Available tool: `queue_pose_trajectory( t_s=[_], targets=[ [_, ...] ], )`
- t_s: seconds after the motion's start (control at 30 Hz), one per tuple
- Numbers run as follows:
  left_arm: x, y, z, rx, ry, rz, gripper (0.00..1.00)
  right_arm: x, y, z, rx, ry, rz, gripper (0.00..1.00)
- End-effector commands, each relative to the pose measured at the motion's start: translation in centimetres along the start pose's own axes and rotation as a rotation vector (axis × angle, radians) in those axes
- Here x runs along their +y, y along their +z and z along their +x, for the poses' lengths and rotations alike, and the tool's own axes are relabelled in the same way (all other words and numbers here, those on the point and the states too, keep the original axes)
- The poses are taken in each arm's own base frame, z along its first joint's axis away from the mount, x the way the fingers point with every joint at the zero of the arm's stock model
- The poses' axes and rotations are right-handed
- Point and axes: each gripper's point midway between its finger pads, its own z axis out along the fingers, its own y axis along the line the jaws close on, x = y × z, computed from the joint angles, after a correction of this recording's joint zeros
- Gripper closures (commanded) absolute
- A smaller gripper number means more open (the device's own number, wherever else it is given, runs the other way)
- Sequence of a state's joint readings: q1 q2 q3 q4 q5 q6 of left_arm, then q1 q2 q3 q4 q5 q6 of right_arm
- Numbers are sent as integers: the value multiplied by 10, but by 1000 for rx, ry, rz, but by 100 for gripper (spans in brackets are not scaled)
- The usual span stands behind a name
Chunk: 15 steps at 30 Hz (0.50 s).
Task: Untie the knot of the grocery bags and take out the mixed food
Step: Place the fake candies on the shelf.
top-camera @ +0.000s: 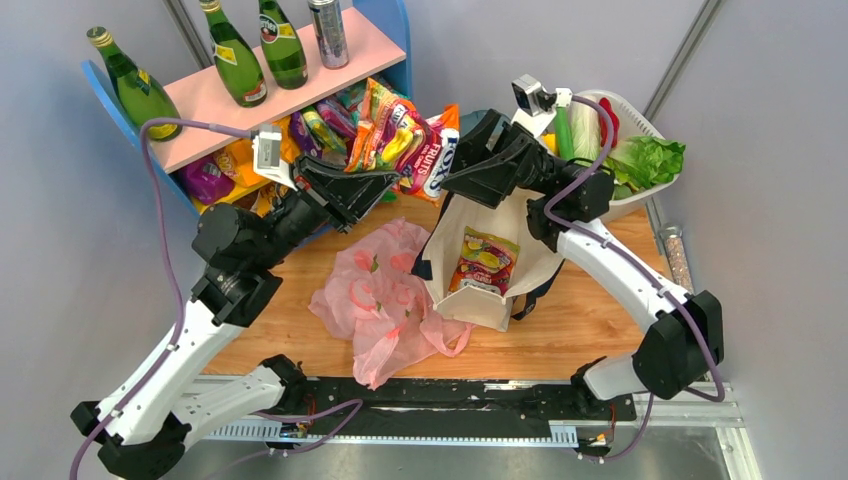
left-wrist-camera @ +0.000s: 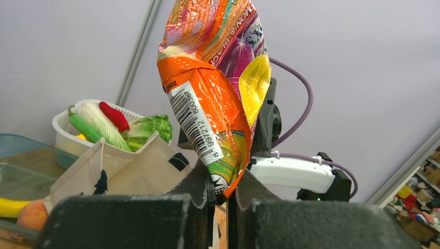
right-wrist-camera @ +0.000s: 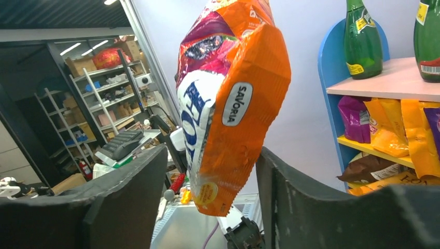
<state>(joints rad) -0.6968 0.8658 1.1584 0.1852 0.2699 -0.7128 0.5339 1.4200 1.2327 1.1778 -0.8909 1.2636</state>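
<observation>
My left gripper is shut on the corner of an orange snack packet, part of the mixed food, and holds it in the air behind the bags. The left wrist view shows that pinch at the foot of the packet. My right gripper stands open around the packet's other end, with a gap on each side. The pink plastic bag lies slack on the table; the knot is out of view. The cream tote stands open with another packet inside.
A blue and pink shelf at the back left carries green bottles, a can and more snack packets. A white basket at the back right holds lettuce, cucumber and red pepper. A clear tub holds a banana.
</observation>
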Motion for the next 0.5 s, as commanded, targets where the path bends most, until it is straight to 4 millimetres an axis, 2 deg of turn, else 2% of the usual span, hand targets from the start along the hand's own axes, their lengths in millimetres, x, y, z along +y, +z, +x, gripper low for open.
queue_pose_trajectory(
  t_s=[0.0, 0.07, 0.17, 0.2, 0.23, 0.27, 0.3, 0.33, 0.37, 0.4, 0.43, 0.47],
  targets=[
    [-16, -1, -18, -63, 22, 61, 100, 21, 9, -16, -40, -37, -80, 44],
    [-14, 0, -15, -55, 25, 59, 100, 18, 9, -18, -55, -26, -77, 61],
    [-10, 0, -8, -21, 40, 52, 100, 10, 10, -20, -74, -7, -46, 97],
    [-8, -1, -2, 8, 43, 44, 99, 7, 9, -21, -82, 1, -32, 100],
    [-8, -1, -2, 22, 75, 43, 83, 5, 9, -21, -93, 6, -22, 100],
    [-2, -4, 9, 78, 81, 16, 69, 3, 7, -22, -111, 5, -11, 100],
    [-3, -4, 4, 86, 141, 13, 32, 0, 4, -24, -138, 9, 9, 100],
    [14, -10, 19, 164, 144, -63, 16, -6, -1, -25, -171, 23, 45, 100],
    [17, -13, 13, 173, 216, -87, 4, -12, -5, -29, -209, 35, 87, 100],
    [36, -22, 22, 230, 270, -174, 2, -21, -11, -31, -240, 53, 143, 100],
    [40, -27, 17, 233, 303, -207, 1, -31, -17, -34, -274, 71, 204, 100],
    [57, -38, 20, 268, 364, -288, 0, -42, -23, -34, -302, 91, 270, 100]
  ],
)
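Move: The fake candies are still held by one end in the left fingers, the pack's middle about 5 cm above, 4 cm ahead and 1 cm right of that hand. From the right hand the pack's middle lies some 4 cm left, 2 cm ahead and 6 cm up, its loose orange end already between the open fingers. The cloth bag is about 9 cm right of the right hand, 3 cm ahead and 38 cm below; the yellow shelf is some 24 cm left of it, 16 cm ahead and 30 cm below. In a mid-air handover the right fingers close fully and pinch the orange end of the fake candies while the left still holds them; only then do the left fingers spring wide open and let go, that hand sinking about 2 cm away from the pack as its tips tilt down some 10 degrees. The right hand keeps its pinch and eases forward roughly 2.5 cm, dipping slightly near the end as it rolls about 10 degrees. ##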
